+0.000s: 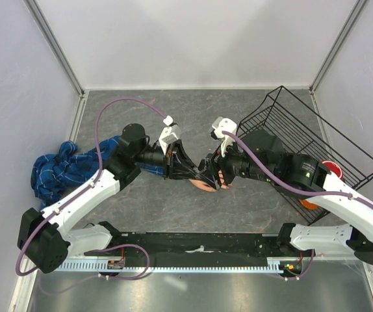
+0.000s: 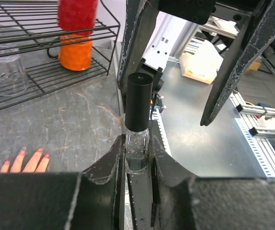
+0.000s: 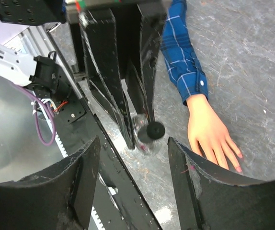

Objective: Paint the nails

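My left gripper [image 2: 137, 144] is shut on the glass body of a small nail polish bottle [image 2: 138, 108], held upright with its black cap on. My right gripper [image 3: 133, 140] stands open just above the bottle, and the cap [image 3: 155, 130] lies between its fingers, untouched. The pale mannequin hand [image 3: 209, 134] lies flat on the table well below the bottle, at the end of a blue plaid sleeve [image 3: 183, 57]. Its nails [image 3: 238, 167] show pink at the fingertips. From above, both grippers meet over the hand [image 1: 205, 186] and hide most of it.
A black wire rack [image 1: 316, 140] stands at the right and holds a red object, an orange mug [image 2: 76, 43] and a clear glass [image 2: 3, 72]. The crumpled rest of the plaid shirt [image 1: 53, 168] lies at the left. A black rail [image 1: 199, 242] runs along the near edge.
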Tool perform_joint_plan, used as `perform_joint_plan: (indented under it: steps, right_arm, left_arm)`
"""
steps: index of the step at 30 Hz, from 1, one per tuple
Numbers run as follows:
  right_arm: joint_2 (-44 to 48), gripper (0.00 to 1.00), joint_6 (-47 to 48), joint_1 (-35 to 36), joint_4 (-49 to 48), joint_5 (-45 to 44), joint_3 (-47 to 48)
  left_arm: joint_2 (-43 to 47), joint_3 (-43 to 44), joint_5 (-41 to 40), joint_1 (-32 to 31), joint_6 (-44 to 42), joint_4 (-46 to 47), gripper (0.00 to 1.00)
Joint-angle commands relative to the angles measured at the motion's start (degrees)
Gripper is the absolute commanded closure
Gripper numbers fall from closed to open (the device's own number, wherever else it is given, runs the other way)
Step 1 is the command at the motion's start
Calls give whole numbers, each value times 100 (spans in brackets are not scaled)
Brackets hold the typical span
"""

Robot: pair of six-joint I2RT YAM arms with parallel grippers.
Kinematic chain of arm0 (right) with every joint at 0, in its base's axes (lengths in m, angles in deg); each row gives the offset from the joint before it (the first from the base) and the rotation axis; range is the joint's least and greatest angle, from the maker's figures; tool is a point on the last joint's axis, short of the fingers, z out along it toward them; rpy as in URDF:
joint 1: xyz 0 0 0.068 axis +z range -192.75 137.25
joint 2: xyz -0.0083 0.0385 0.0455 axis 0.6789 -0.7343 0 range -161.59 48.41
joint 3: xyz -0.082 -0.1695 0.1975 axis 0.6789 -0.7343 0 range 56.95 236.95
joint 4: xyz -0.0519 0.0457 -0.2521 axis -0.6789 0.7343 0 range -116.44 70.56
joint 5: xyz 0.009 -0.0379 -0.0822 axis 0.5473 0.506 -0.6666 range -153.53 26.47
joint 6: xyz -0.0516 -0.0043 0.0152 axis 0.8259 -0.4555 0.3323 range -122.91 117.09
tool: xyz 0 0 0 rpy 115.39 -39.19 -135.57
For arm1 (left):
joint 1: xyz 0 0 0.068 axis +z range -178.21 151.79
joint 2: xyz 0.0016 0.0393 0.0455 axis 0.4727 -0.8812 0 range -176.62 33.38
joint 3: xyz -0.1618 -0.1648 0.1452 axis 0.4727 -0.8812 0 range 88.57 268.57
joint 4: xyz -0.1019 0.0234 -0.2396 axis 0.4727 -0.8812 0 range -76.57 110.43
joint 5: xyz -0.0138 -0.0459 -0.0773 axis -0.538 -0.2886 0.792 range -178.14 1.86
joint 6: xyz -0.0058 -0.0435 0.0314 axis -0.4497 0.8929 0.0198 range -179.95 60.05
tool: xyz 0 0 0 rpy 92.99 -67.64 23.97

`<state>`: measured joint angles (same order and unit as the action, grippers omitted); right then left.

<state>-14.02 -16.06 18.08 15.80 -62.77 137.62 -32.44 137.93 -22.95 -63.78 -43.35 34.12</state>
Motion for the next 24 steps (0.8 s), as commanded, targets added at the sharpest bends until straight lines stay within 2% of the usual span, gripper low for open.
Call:
perform_joint_plan:
  steps: [1,8,11,14,16,19,20,23,24]
  right_arm:
    - [-207,37,365,-54,118,363,406]
    - [-542,48,796,-221,451,1137,872]
    - [-568,61,919,-318,548,1357,881]
    - [-568,70,1033,-380,636,1568,837]
    - [-551,72,1060,-415,663,1647,785]
    - [-533,85,1095,-441,654,1726,706]
    - [-550,99,1095,-450,637,1752,688]
    - [-559,100,990,-459,549,1622,591]
    - [-542,100,668,-459,322,1473,539]
  left_arm:
    - [-36,205,494,-72,300,406,98]
    - [-71,214,565,-125,318,406,98]
    - [-36,214,574,-125,318,406,98]
    - [-18,214,565,-125,309,397,98]
    - [-18,223,574,-125,317,397,98]
    - [-18,223,556,-125,309,397,98]
    - [-10,223,548,-125,309,397,98]
    - [78,231,250,-125,151,144,98]
    - [131,240,57,-125,-93,12,98]
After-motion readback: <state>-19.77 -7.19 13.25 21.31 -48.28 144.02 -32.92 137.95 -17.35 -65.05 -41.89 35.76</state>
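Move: Just off the right fingertips, about 2 cm ahead of them, 1 cm to the left and level, stands the black cap of the nail polish bottle that the left hand already holds by its glass. From the left hand the gap between the right fingers is some 2 cm back, 2 cm right and 3 cm above. The mannequin hand lies on the table about 10 cm ahead of the left hand and 21 cm below, or 12 cm ahead, 2 cm left and 24 cm below the right. Bringing the cap into the open right gripper, the left hand keeps its hold on the bottle and draws back about 2 cm, turning slightly clockwise. The right hand edges some 1 cm left, swings about 10 degrees counter-clockwise and closes from well open until its fingers pinch the cap from both sides. ##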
